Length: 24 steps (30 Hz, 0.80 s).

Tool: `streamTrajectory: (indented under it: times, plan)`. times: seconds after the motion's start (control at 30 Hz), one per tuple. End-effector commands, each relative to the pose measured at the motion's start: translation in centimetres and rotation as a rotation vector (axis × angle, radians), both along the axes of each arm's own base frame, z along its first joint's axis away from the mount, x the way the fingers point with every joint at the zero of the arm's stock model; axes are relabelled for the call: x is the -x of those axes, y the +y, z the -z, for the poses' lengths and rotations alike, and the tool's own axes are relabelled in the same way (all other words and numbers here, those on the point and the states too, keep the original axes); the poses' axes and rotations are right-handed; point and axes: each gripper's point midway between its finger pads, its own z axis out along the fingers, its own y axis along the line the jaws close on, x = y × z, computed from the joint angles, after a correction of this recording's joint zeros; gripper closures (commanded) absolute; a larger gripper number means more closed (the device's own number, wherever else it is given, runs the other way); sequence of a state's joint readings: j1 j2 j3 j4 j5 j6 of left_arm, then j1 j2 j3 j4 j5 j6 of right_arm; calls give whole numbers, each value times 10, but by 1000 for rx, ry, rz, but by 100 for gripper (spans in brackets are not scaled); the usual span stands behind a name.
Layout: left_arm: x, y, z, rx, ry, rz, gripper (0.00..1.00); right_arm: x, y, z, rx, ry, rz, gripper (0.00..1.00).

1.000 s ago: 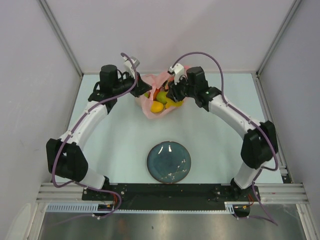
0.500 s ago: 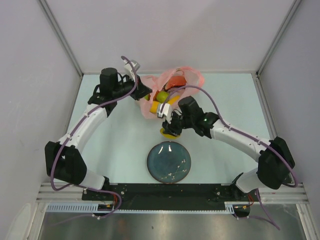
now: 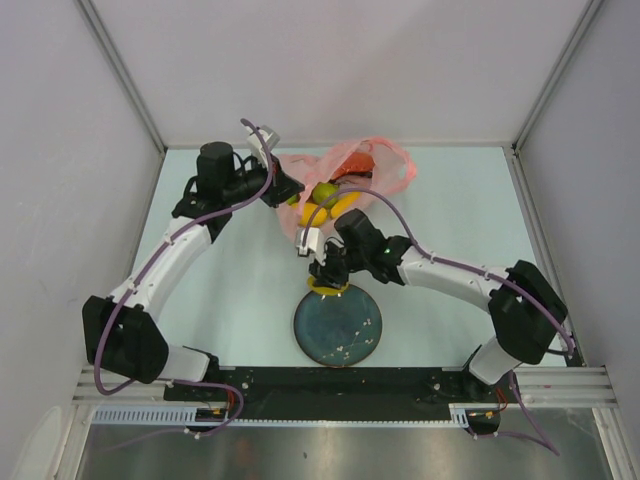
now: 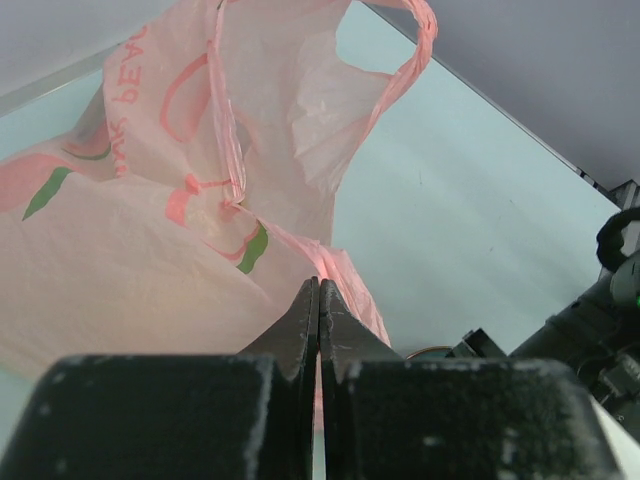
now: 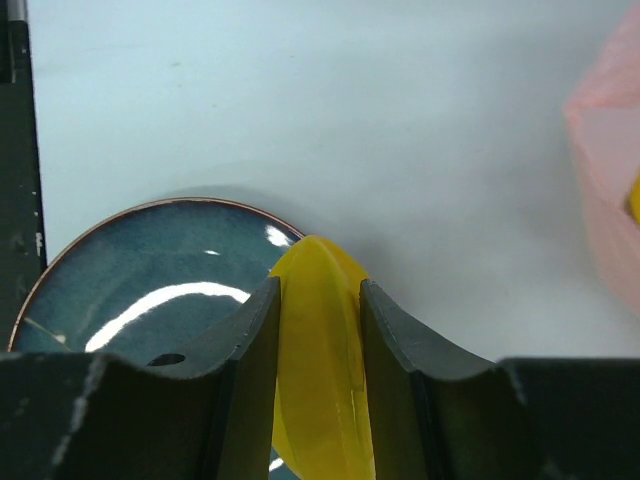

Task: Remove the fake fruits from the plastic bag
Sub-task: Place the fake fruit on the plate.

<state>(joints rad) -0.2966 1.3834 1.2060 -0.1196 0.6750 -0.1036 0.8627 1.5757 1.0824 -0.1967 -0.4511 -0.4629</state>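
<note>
The pink plastic bag (image 3: pixel 388 166) lies at the back of the table with its mouth facing the arms. A green fruit (image 3: pixel 324 192), a yellow one (image 3: pixel 344 205) and a red one (image 3: pixel 356 162) show inside it. My left gripper (image 3: pixel 289 188) is shut on the bag's near-left edge, and pink film (image 4: pixel 150 250) is pinched between its jaws (image 4: pixel 319 292). My right gripper (image 3: pixel 327 282) is shut on a yellow fruit (image 5: pixel 318 350), which hangs just over the far rim of the plate (image 5: pixel 120 290).
The round dark blue plate (image 3: pixel 345 335) sits in the middle near the arm bases. White walls and metal frame posts close the table at the back and sides. A corner of the bag (image 5: pixel 610 150) shows to the right of the held fruit.
My right gripper has pulled out of the bag with the yellow fruit and swung towards me, down to the plate's far rim. The left gripper has kept its hold on the bag.
</note>
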Motion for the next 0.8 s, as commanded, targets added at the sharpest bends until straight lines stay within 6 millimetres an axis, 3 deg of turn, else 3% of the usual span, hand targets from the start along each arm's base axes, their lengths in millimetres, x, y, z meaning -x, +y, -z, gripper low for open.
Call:
streamTrajectory:
  times: [0.0, 0.27, 0.37, 0.43, 0.5, 0.77]
  plan:
    - [7, 0, -15, 8, -53, 9, 100, 19, 22, 5, -27, 23, -66, 81]
    - [8, 2, -17, 2, -65, 7, 100, 69, 40, 31, 25, 151, -117, 83]
    - [6, 3, -19, 15, -56, -13, 100, 67, 48, 31, 6, 130, 7, 85]
    - [6, 3, -23, 28, -61, -19, 100, 60, 48, 28, -22, 150, 179, 85]
    - [8, 3, -26, 37, -58, -18, 100, 69, 51, 20, -67, 202, 230, 85]
    - [13, 3, -25, 73, -29, -27, 100, 82, 51, 42, -25, 299, 338, 82]
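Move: The yellow fruit is already between the right hand's fingers; the plate it is bound for has its middle about 10 cm back from that hand, 2 cm to the right and some 9 cm below. In the bag, an orange-yellow fruit lies roughly 18 cm ahead and 4 cm left, and the green fruit about 24 cm ahead and 1 cm left, both some 7 cm lower. From the left hand, the plate is about 22 cm back, 11 cm right and 25 cm down. The yellow fruit is carried in the right hand's unchanged grip from above the plate's far edge back about 9 cm, sinking about 5.5 cm and shifting some 4 cm left, to the plate's left part. The wrist tilts as it goes and, in the later half, turns clockwise; the hand eases to a stop with the fingers still closed on the fruit. ##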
